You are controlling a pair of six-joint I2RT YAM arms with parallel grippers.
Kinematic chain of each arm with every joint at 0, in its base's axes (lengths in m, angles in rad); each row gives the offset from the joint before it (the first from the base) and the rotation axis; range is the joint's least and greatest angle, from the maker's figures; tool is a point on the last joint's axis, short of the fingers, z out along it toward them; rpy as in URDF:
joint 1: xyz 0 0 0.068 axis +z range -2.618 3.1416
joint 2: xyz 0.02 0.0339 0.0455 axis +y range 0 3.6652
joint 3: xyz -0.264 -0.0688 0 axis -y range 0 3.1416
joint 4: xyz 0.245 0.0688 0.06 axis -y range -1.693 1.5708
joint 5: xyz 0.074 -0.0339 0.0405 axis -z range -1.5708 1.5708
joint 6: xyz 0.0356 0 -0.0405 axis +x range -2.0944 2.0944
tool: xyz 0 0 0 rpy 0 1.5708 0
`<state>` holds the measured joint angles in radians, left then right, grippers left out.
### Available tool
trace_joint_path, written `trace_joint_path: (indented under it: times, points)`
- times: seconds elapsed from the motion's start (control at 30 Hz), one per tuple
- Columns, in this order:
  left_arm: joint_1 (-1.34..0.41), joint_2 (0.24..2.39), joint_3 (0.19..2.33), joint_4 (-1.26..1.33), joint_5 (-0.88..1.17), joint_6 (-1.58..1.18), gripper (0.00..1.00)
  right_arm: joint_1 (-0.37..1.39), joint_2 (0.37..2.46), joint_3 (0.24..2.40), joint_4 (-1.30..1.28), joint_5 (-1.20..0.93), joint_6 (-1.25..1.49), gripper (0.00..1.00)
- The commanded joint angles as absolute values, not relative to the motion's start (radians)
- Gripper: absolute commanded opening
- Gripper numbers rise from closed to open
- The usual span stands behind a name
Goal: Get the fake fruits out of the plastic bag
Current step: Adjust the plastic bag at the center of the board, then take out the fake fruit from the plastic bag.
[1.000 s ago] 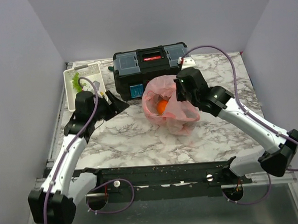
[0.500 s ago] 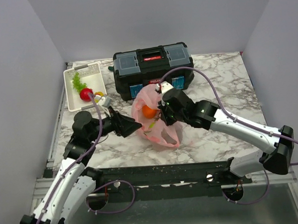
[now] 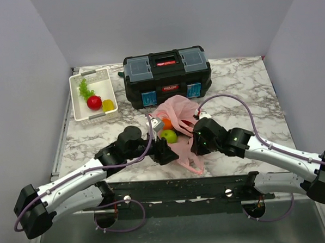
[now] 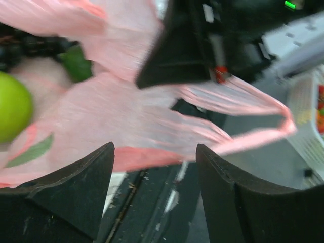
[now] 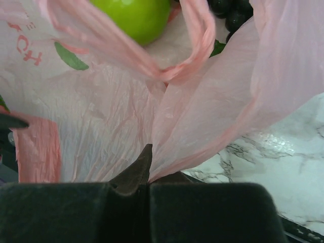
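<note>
The pink plastic bag [image 3: 179, 116] lies near the table's front edge with its mouth toward the left arm. A green apple [image 3: 169, 136] and an orange [image 3: 167, 124] show at its mouth. The right wrist view shows the green apple [image 5: 136, 17] and dark purple grapes [image 5: 233, 12] inside. My right gripper [image 3: 195, 145] is shut on the bag's film [image 5: 202, 116], its tips [image 5: 149, 162] pinching a fold. My left gripper [image 3: 167, 152] is open and empty; its tips [image 4: 154, 152] are just below the bag's edge [image 4: 126, 116], with the green apple [image 4: 12, 106] at the left of its wrist view.
A white slotted basket [image 3: 77, 104] at the back left holds a red apple [image 3: 94, 102], a yellow lemon [image 3: 107, 105] and light green grapes [image 3: 84, 88]. A black toolbox [image 3: 167, 75] stands behind the bag. The table's front edge and rail [image 3: 176, 183] lie just below both grippers.
Both grippers and the bag have moved toward the front edge. The left gripper has swung from the basket side to the bag's mouth. The green apple now shows at the opening.
</note>
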<state>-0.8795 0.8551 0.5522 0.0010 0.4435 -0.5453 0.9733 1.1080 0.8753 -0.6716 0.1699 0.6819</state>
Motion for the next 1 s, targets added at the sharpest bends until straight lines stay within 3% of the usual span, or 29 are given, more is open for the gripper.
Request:
trace_joint_path:
  times: [0.0,0.23,0.77,0.97]
  points:
    - [-0.896,0.943,0.66,-0.075,0.131,-0.516,0.63,0.973,1.119,0.847,-0.598,0.116,0.737,0.01]
    - [-0.896,1.081,0.758,-0.116,0.057,-0.522,0.6,0.973,1.105,0.778,-0.518,0.046,0.757,0.01]
    - [-0.896,1.27,0.75,-0.058,-0.146,-0.48,0.6,1.007,1.241,0.675,-0.362,0.069,0.81,0.01]
    - [-0.896,1.329,0.756,-0.05,-0.191,-0.469,0.68,1.013,1.269,0.649,-0.329,0.079,0.819,0.01]
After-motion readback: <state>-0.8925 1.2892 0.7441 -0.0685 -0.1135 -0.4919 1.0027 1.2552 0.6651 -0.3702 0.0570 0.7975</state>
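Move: From the left hand, wide open, the plastic bag's mouth fold lies about 14 cm ahead, 4 cm to the right and some 11 cm lower. The green apple in the bag is roughly 15 cm ahead and 2 cm left, the orange 20 cm ahead and 3 cm left, both about 13 cm below. The right hand has a bag edge pinched; from it the mouth fold is about 11 cm ahead and 5 cm left, the apple 12 cm ahead and 11 cm left, both lower. Forward and then increasingly downward, the left hand reaches about 11 cm out and 8 cm down to the bag's mouth, its open fingers dipping and swinging counter-clockwise some 25 degrees to point more ahead. Meanwhile the right hand keeps its closed pinch on the bag edge and lowers it about 8 cm, easing slightly left and back. ##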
